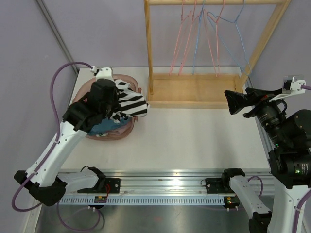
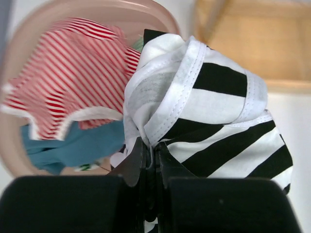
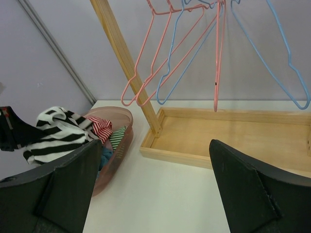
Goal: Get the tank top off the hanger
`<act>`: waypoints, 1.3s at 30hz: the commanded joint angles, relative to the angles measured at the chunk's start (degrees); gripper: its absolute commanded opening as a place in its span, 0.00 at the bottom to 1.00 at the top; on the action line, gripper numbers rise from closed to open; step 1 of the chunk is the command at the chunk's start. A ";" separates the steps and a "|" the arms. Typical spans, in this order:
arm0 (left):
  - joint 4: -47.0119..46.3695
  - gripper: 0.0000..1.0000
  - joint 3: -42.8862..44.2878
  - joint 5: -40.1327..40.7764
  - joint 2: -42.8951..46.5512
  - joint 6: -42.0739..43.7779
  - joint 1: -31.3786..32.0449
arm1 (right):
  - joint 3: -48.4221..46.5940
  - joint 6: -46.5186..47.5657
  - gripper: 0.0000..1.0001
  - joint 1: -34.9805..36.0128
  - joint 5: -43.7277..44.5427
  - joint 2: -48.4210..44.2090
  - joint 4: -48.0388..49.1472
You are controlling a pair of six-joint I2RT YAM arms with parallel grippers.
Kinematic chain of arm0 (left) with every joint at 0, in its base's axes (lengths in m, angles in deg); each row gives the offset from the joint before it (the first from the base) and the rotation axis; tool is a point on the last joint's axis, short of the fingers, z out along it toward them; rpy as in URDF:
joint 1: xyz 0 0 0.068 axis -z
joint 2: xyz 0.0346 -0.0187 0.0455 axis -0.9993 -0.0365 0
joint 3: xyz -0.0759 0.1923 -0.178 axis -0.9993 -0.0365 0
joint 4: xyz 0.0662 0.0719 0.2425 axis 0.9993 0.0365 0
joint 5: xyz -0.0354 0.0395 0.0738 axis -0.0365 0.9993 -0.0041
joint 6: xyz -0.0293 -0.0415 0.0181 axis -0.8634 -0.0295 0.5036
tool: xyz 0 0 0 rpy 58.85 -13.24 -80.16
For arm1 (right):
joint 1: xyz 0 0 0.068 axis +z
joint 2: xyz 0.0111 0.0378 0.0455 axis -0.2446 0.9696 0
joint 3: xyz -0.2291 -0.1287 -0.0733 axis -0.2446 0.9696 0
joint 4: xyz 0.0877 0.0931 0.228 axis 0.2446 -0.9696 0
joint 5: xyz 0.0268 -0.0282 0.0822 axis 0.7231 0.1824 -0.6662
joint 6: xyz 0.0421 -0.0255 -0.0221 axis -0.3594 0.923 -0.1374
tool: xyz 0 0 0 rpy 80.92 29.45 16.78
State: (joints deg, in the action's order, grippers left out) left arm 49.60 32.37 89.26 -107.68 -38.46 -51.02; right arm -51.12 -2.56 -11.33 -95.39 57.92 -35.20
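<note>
The tank top (image 1: 132, 103), black-and-white striped, hangs bunched from my left gripper (image 1: 116, 109) over the pink basket (image 1: 112, 137). In the left wrist view that gripper (image 2: 151, 148) is shut on a fold of the tank top's (image 2: 218, 111) white-edged cloth. Several wire hangers (image 1: 197, 39), pink and blue, dangle bare from the wooden rack's top bar; none touches the tank top. My right gripper (image 1: 233, 103) hovers open at the right beside the rack, nothing between its fingers. The right wrist view has the tank top (image 3: 51, 138) far left and the hangers (image 3: 170, 73) above.
The basket (image 2: 97, 7) holds a red-and-white striped garment (image 2: 73, 82) and a teal one (image 2: 73, 145). The wooden rack's tray base (image 1: 194, 91) stands at the table's back, its left post (image 1: 148, 48) close to the basket. Grey walls enclose left and back.
</note>
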 commanded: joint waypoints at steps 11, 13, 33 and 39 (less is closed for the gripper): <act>0.64 0.00 8.78 -16.12 -19.57 9.55 -25.27 | 5.24 -1.10 0.99 -0.19 -4.38 1.00 5.92; 1.25 0.00 8.25 -18.76 -23.63 9.82 -26.60 | 6.82 -1.36 0.99 -0.19 -4.64 0.56 6.97; 3.71 0.78 7.37 -20.00 -22.35 4.64 -27.57 | 9.20 -0.31 0.99 -0.19 -1.93 -6.99 -5.94; 2.22 0.99 7.11 -21.14 -9.52 4.63 -27.39 | 8.32 2.76 0.99 -0.19 2.02 -7.35 -12.44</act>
State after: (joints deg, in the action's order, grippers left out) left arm 53.16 37.59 69.15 -123.90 -33.76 -78.17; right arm -40.97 -2.54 -11.35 -96.60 50.75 -43.25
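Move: The pink basin, which the black-and-white striped tank top already held by the left fingers is taken to, has its middle about 8 cm ahead of the left hand, 8 cm to its left and 27 cm below. In it the red-striped tank top lies some 11 cm ahead and 10 cm left, the teal one 3 cm ahead and 8 cm left; the wooden rack tray is centred 15 cm ahead and 31 cm right. From the right hand the basin lies about 17 cm ahead, 46 cm left and 44 cm down. The black-and-white tank top, still pinched in the left fingers, is swung left and forward over the basin, then lowered some 20 cm towards the pile as the fingers tip about 40 degrees further down. The left hand lets go at the bottom, opens wide and backs up about 12 cm, clear of the cloth. The empty right hand, kept open, sinks about 7 cm. ##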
